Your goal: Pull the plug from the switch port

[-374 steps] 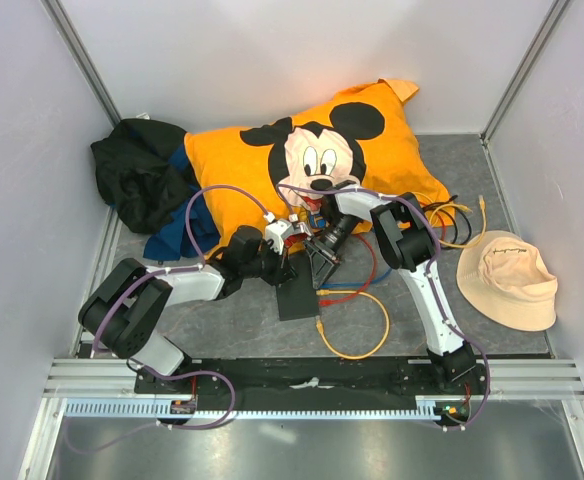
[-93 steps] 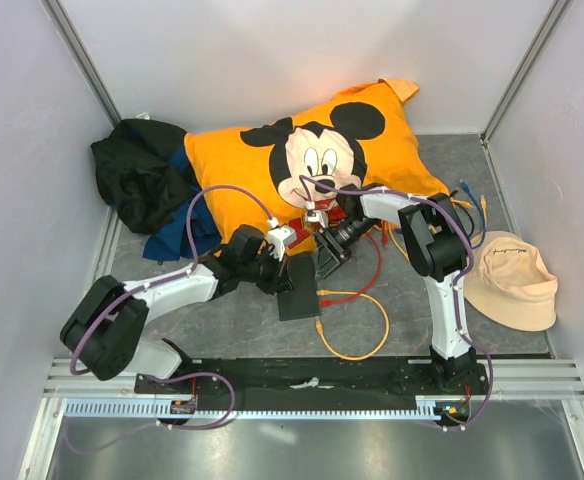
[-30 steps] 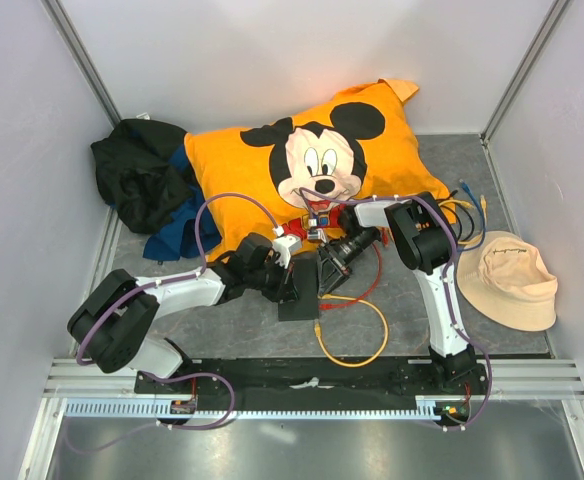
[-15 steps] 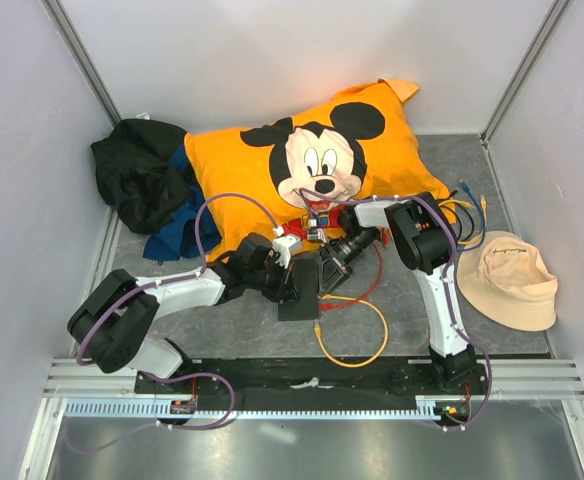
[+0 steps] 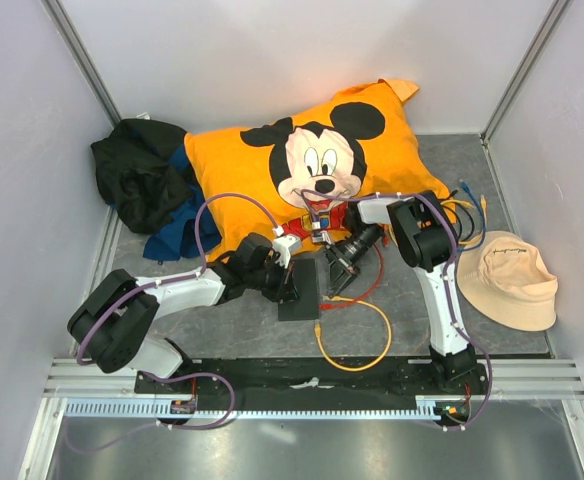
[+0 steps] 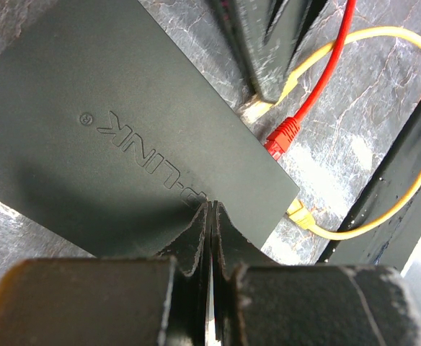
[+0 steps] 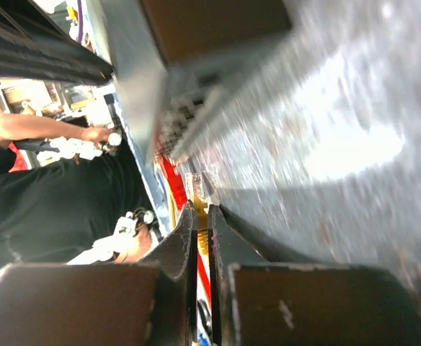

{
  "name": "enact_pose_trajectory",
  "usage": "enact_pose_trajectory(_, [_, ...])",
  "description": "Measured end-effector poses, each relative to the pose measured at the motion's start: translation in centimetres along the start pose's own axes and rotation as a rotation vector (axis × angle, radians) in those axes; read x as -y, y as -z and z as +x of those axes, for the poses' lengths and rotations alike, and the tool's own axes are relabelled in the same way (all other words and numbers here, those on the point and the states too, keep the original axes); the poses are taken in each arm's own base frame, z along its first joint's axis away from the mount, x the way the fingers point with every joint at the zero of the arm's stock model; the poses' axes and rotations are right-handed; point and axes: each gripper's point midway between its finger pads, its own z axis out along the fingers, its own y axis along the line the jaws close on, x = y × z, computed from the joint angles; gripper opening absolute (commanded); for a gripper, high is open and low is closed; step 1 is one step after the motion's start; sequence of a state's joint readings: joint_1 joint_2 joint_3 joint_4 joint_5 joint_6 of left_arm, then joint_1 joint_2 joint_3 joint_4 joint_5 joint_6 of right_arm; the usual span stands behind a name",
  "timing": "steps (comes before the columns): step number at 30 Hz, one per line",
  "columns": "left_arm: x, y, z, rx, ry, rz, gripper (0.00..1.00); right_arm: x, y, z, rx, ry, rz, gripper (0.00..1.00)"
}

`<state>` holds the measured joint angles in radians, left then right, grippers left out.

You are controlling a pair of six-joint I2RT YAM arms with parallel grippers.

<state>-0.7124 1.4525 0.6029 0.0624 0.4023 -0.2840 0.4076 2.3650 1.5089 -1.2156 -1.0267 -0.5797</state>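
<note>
The switch [image 5: 300, 300] is a flat dark box on the grey mat; its top with raised lettering fills the left wrist view [image 6: 124, 122]. My left gripper [image 5: 292, 285] is shut, tips pressed on the switch top [image 6: 210, 209]. My right gripper [image 5: 329, 275] is at the switch's socket edge, shut on a yellow cable's plug [image 7: 196, 189]. Its fingers [image 6: 268, 50] hold that plug right at the edge; I cannot tell if it sits in a port. A red plug [image 6: 281, 137] is at the same edge, and a second yellow plug [image 6: 300, 215] is round the corner, at the switch's front edge.
The yellow cable [image 5: 387, 335] loops toward the arm bases. A red cable [image 5: 370, 285] runs right of the switch. An orange cartoon pillow [image 5: 312, 150] lies behind, black cloth [image 5: 137, 180] at back left, a beige hat [image 5: 507, 280] at right, more cables [image 5: 467, 215] beside it.
My right gripper has shifted slightly to the right, away from the switch's edge, and the yellow loop moved right with it. The left gripper stays pressed on the switch.
</note>
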Motion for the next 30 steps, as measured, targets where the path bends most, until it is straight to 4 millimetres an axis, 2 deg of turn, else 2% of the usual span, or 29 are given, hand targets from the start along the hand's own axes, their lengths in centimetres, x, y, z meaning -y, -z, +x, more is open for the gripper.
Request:
enact_pose_trajectory(6, [0.0,0.0,0.0,0.0,0.003,0.0,0.02,0.3,0.7,1.1,-0.033,-0.021,0.008,0.02])
enact_pose_trajectory(12, [0.0,0.0,0.0,0.0,0.003,0.0,0.02,0.8,1.9,0.9,-0.04,-0.002,0.047,0.03])
enact_pose_trajectory(15, [0.0,0.0,0.0,0.0,0.003,0.0,0.02,1.3,3.5,-0.4,-0.012,0.05,0.099,0.03])
enact_pose_trajectory(20, [0.0,0.0,0.0,0.004,0.002,0.001,0.02,1.7,7.3,-4.3,0.064,0.24,0.27,0.03])
enact_pose_trajectory(24, [0.0,0.0,0.0,0.01,-0.001,0.003,0.02,-0.6,10.6,-7.6,0.154,0.386,0.383,0.02])
enact_pose_trajectory(27, [0.0,0.0,0.0,0.014,-0.003,0.004,0.02,-3.5,12.9,-9.5,0.235,0.482,0.429,0.02])
enact_pose_trajectory(30, [0.0,0.0,0.0,0.014,-0.003,0.003,0.02,-7.2,15.5,-10.6,0.336,0.567,0.453,0.01])
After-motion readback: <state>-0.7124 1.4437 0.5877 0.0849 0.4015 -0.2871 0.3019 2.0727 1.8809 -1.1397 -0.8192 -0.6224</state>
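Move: The right hand, low beside the switch, already has the yellow plug out of its port. The orange cloth's near edge is some 10 cm straight ahead of it. The switch's middle lies about 6 cm left and 1 cm ahead, the red plug 2 cm back and 1 cm left, and the yellow cable's loose end 6 cm back and 2 cm left. From the left hand, that cloth edge is roughly 10 cm ahead and 7 cm right. Keep the yellow plug pinched in the right gripper and ease it a couple of centimetres right, clear of the switch's port side. Then sweep it forward about 15 cm over the cloth's near edge, climbing ever more steeply while the wrist swings the fingers some 45 degrees from pointing back to steeply down. Hold the left gripper still, shut tips resting on the switch. ##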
